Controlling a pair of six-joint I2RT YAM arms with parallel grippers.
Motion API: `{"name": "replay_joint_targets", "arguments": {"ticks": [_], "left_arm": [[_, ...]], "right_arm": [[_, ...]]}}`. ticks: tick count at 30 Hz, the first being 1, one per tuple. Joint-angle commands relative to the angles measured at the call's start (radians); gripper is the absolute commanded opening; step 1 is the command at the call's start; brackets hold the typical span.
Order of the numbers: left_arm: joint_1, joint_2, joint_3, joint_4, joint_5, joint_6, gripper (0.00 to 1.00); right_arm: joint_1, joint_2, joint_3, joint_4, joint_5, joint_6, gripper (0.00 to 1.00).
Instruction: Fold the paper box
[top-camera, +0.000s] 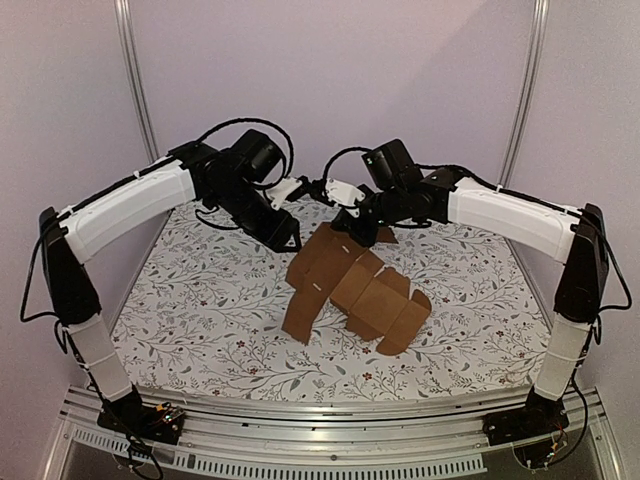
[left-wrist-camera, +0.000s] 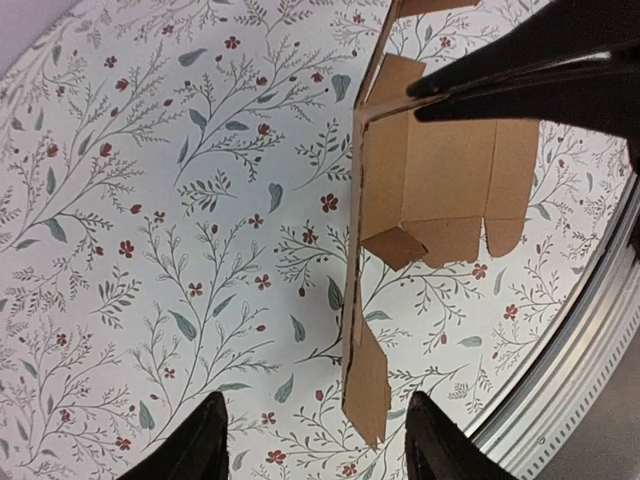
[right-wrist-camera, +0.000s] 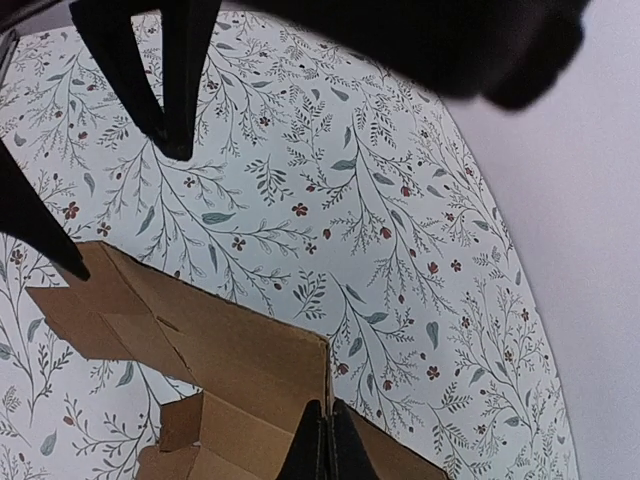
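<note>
The paper box (top-camera: 352, 287) is a brown, half-folded cardboard sheet, partly raised off the floral table near its middle. My right gripper (top-camera: 347, 234) is shut on the top edge of an upright panel; in the right wrist view its fingers (right-wrist-camera: 325, 448) pinch that panel of the box (right-wrist-camera: 230, 370) at a corner fold. My left gripper (top-camera: 288, 238) hangs just left of the box, open. In the left wrist view its gripper (left-wrist-camera: 316, 440) straddles the lower flap of the box (left-wrist-camera: 366, 385) without touching it. The right gripper's fingers (left-wrist-camera: 520, 85) show above, clamped on the cardboard.
A floral cloth (top-camera: 200, 310) covers the table. A metal rail (top-camera: 330, 412) runs along the near edge, also seen as the rail (left-wrist-camera: 590, 340) in the left wrist view. Lilac walls and two upright poles (top-camera: 135, 80) close in the back.
</note>
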Motion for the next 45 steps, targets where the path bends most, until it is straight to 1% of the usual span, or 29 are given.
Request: {"name": "replay_joint_targets", "arguments": {"ticks": [1, 4, 6, 8, 10, 13, 14, 15, 18, 22, 25, 30, 35, 38, 41, 45], "left_arm": [[0.030, -0.102, -0.047, 0.109, 0.014, -0.033, 0.61], [0.033, -0.160, -0.109, 0.164, 0.028, -0.052, 0.65], [0.035, -0.195, -0.151, 0.197, 0.045, -0.066, 0.66], [0.037, -0.238, -0.200, 0.235, 0.054, -0.085, 0.67], [0.037, -0.277, -0.247, 0.261, 0.054, -0.107, 0.67], [0.040, -0.343, -0.337, 0.311, 0.040, -0.137, 0.68], [0.042, -0.362, -0.365, 0.327, 0.042, -0.148, 0.68], [0.043, -0.383, -0.392, 0.340, 0.044, -0.159, 0.68], [0.045, -0.439, -0.479, 0.375, 0.034, -0.193, 0.68], [0.047, -0.509, -0.582, 0.420, 0.012, -0.225, 0.69], [0.052, -0.561, -0.655, 0.450, -0.005, -0.242, 0.70], [0.073, -0.631, -0.761, 0.509, -0.029, -0.262, 0.76], [0.146, -0.669, -0.873, 0.587, -0.042, -0.318, 0.80], [0.196, -0.666, -0.937, 0.667, 0.037, -0.359, 0.80], [0.204, -0.647, -0.982, 0.722, 0.044, -0.372, 0.80], [0.229, -0.613, -1.022, 0.809, 0.098, -0.381, 0.80]], "right_arm": [[0.007, -0.049, -0.009, -0.042, 0.075, 0.120, 0.00], [0.007, -0.068, -0.018, -0.046, 0.115, 0.225, 0.00], [0.007, -0.085, -0.026, -0.045, 0.139, 0.292, 0.00], [0.008, -0.095, -0.020, -0.059, 0.195, 0.389, 0.00], [0.007, -0.102, -0.006, -0.083, 0.228, 0.487, 0.00], [0.007, -0.118, 0.005, -0.117, 0.296, 0.583, 0.00], [0.007, -0.121, 0.010, -0.134, 0.320, 0.654, 0.00], [0.007, -0.123, 0.014, -0.148, 0.339, 0.685, 0.00], [0.007, -0.123, 0.020, -0.185, 0.360, 0.799, 0.00], [0.006, -0.122, 0.001, -0.188, 0.373, 0.931, 0.00], [0.009, -0.119, -0.038, -0.161, 0.362, 0.992, 0.00], [0.034, -0.125, -0.130, -0.078, 0.358, 1.059, 0.00], [0.034, -0.152, -0.209, 0.010, 0.305, 1.147, 0.00], [0.038, -0.163, -0.244, 0.041, 0.284, 1.173, 0.00], [0.037, -0.189, -0.296, 0.079, 0.273, 1.169, 0.00], [0.038, -0.222, -0.353, 0.111, 0.237, 1.137, 0.00]]}}
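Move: From the left hand, already off the cardboard, the middle of the paper box is about 13 cm to the right, 5 cm back and 9 cm below; the box's loose near-left flap hangs some 9 cm back, 3 cm right and 11 cm below, and the right gripper is roughly 14 cm right, 4 cm ahead and 2 cm higher. From the right hand, which pinches the box's far edge, the box's middle lies about 9 cm back, 1 cm left and 10 cm below. Swinging clockwise by some 50 degrees, the right hand carries the box about 6 cm to the right, then lowers it, tilting and keeping its pinch on the far edge. The left hand rises about 5 cm, draws back and sweeps some 12 cm left clear of the box, then comes slightly forward as it sinks below its starting height, fingers spreading wider. ##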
